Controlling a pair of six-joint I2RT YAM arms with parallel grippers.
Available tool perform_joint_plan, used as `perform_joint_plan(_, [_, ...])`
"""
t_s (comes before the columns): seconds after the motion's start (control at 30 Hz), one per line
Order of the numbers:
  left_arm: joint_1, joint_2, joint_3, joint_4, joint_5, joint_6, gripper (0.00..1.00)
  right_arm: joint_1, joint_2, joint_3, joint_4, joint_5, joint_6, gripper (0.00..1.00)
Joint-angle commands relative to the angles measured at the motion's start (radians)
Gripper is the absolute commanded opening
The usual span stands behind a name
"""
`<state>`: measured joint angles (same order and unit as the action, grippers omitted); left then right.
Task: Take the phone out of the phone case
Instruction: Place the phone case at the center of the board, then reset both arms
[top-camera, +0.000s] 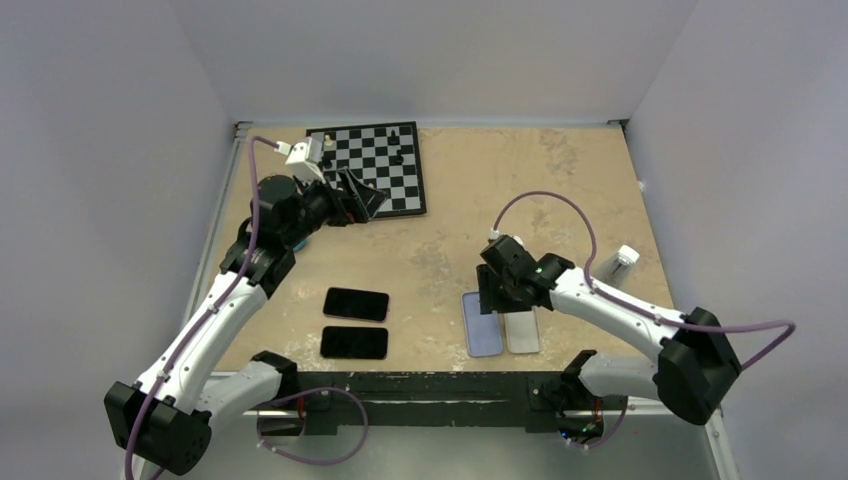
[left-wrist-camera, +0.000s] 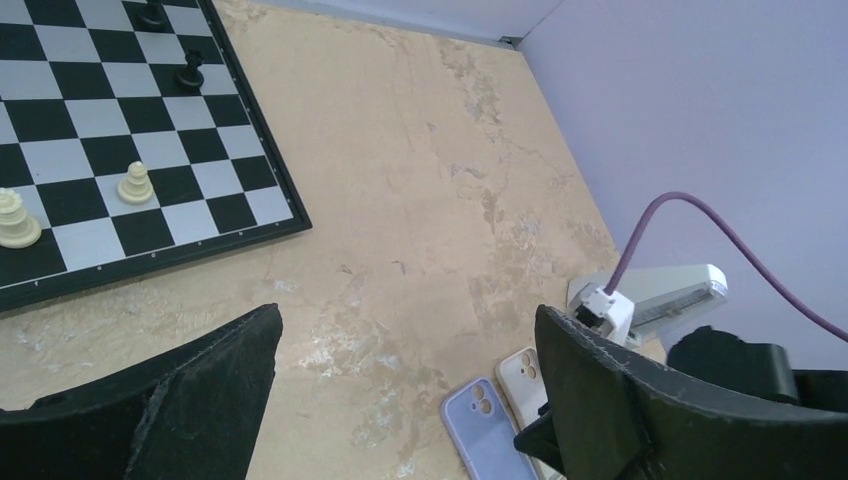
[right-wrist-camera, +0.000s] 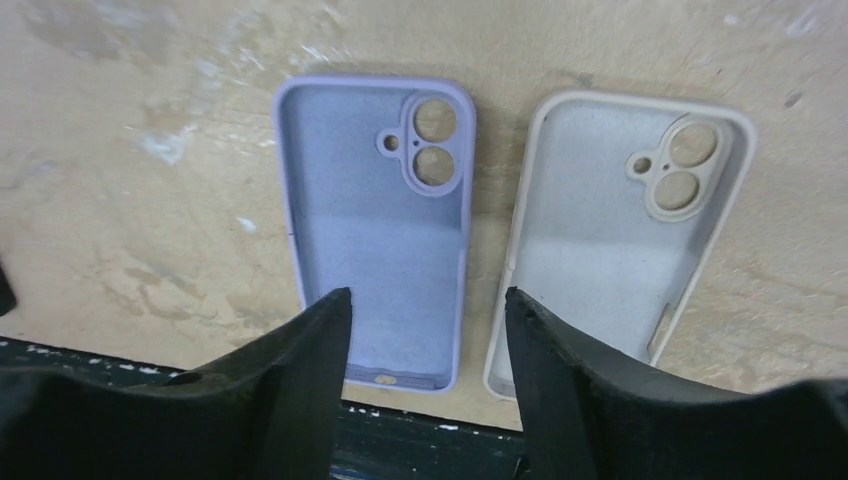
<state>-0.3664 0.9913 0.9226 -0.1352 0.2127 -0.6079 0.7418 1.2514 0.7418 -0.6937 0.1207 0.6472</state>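
Observation:
Two black phones lie bare, screen up, left of centre: one (top-camera: 356, 303) behind the other (top-camera: 354, 342). A lavender case (top-camera: 482, 325) and a beige case (top-camera: 521, 330) lie side by side near the front edge. Both are open side up and empty in the right wrist view, lavender (right-wrist-camera: 375, 215) and beige (right-wrist-camera: 610, 230). My right gripper (top-camera: 497, 300) is open and hovers over the far ends of the cases (right-wrist-camera: 428, 297), holding nothing. My left gripper (top-camera: 365, 200) is open and empty (left-wrist-camera: 408, 320), raised by the chessboard's near edge. Its view also shows the lavender case (left-wrist-camera: 490, 430) and the beige case (left-wrist-camera: 522, 375).
A chessboard (top-camera: 375, 168) with a few pieces stands at the back left. A small white object (top-camera: 622, 262) sits near the right wall. A black rail (top-camera: 430, 385) runs along the table's near edge. Walls close in the left, back and right sides.

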Motion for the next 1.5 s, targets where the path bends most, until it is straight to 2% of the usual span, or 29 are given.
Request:
perform_joint_plan(0.0, [0.012,0.006,-0.003,0.046,0.006,0.016,1.00,0.010,-0.126,0.081,0.019,0.085,-0.013,0.67])
perform_joint_plan(0.03, [0.013,0.009,-0.002,0.046,0.005,0.018,1.00,0.009,-0.154,0.092,0.020,0.107,-0.015,0.74])
perform_joint_plan(0.1, [0.017,0.015,-0.001,0.044,-0.001,0.024,1.00,0.013,-0.219,0.125,0.021,0.150,-0.020,0.80])
perform_joint_plan(0.33, [0.017,0.016,0.002,0.017,-0.061,0.074,1.00,0.021,-0.669,0.010,0.202,0.186,-0.050,0.86])
perform_joint_plan(0.5, [0.016,-0.007,-0.012,0.034,-0.101,0.097,1.00,0.020,-0.863,-0.019,0.222,0.256,-0.061,0.89])
perform_joint_plan(0.67, [0.016,-0.108,-0.086,0.187,-0.114,0.114,1.00,0.020,-0.957,0.031,0.233,0.394,-0.109,0.90])
perform_joint_plan(0.77, [0.014,-0.197,-0.137,0.283,-0.126,0.159,1.00,0.021,-0.985,0.074,0.310,0.421,-0.213,0.91])
perform_joint_plan(1.0, [0.014,-0.474,-0.299,0.525,-0.251,0.300,1.00,0.021,-1.018,0.151,0.493,0.352,-0.409,0.93])
perform_joint_plan(1.17, [0.014,-0.653,-0.376,0.625,-0.373,0.429,1.00,0.021,-1.091,0.156,0.577,0.299,-0.463,0.94])
perform_joint_plan(1.33, [0.014,-0.747,-0.411,0.685,-0.440,0.522,1.00,0.021,-1.194,0.124,0.628,0.258,-0.474,0.95])
perform_joint_plan(1.47, [0.014,-0.765,-0.419,0.702,-0.466,0.554,1.00,0.021,-1.248,0.087,0.667,0.301,-0.457,0.95])
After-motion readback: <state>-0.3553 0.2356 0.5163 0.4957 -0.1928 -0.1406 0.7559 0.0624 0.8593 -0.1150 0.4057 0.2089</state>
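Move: The purple phone case, just set down, lies some 3 cm below the right hand's fingers, its middle about 3 cm to their left and 1 cm back. The white phone case is beside it, roughly 6 cm to the hand's right, level with it and equally low; a white stand is about 24 cm to the right and 8 cm ahead, 1 cm lower. From the left hand the purple case is some 22 cm right, 13 cm back and 27 cm below. Straight up and away from the purple phone case goes the right hand, roughly 40 cm in all, easing slightly forward first, then swinging right and a little back as its wrist tips up from pointing down and its half-open fingers spread nearly wide. The empty left hand, after a tiny dip, rises, draws back and goes left, some 12 to 15 cm each way, tipping steeply up and turning counter-clockwise, fingers still wide open. ##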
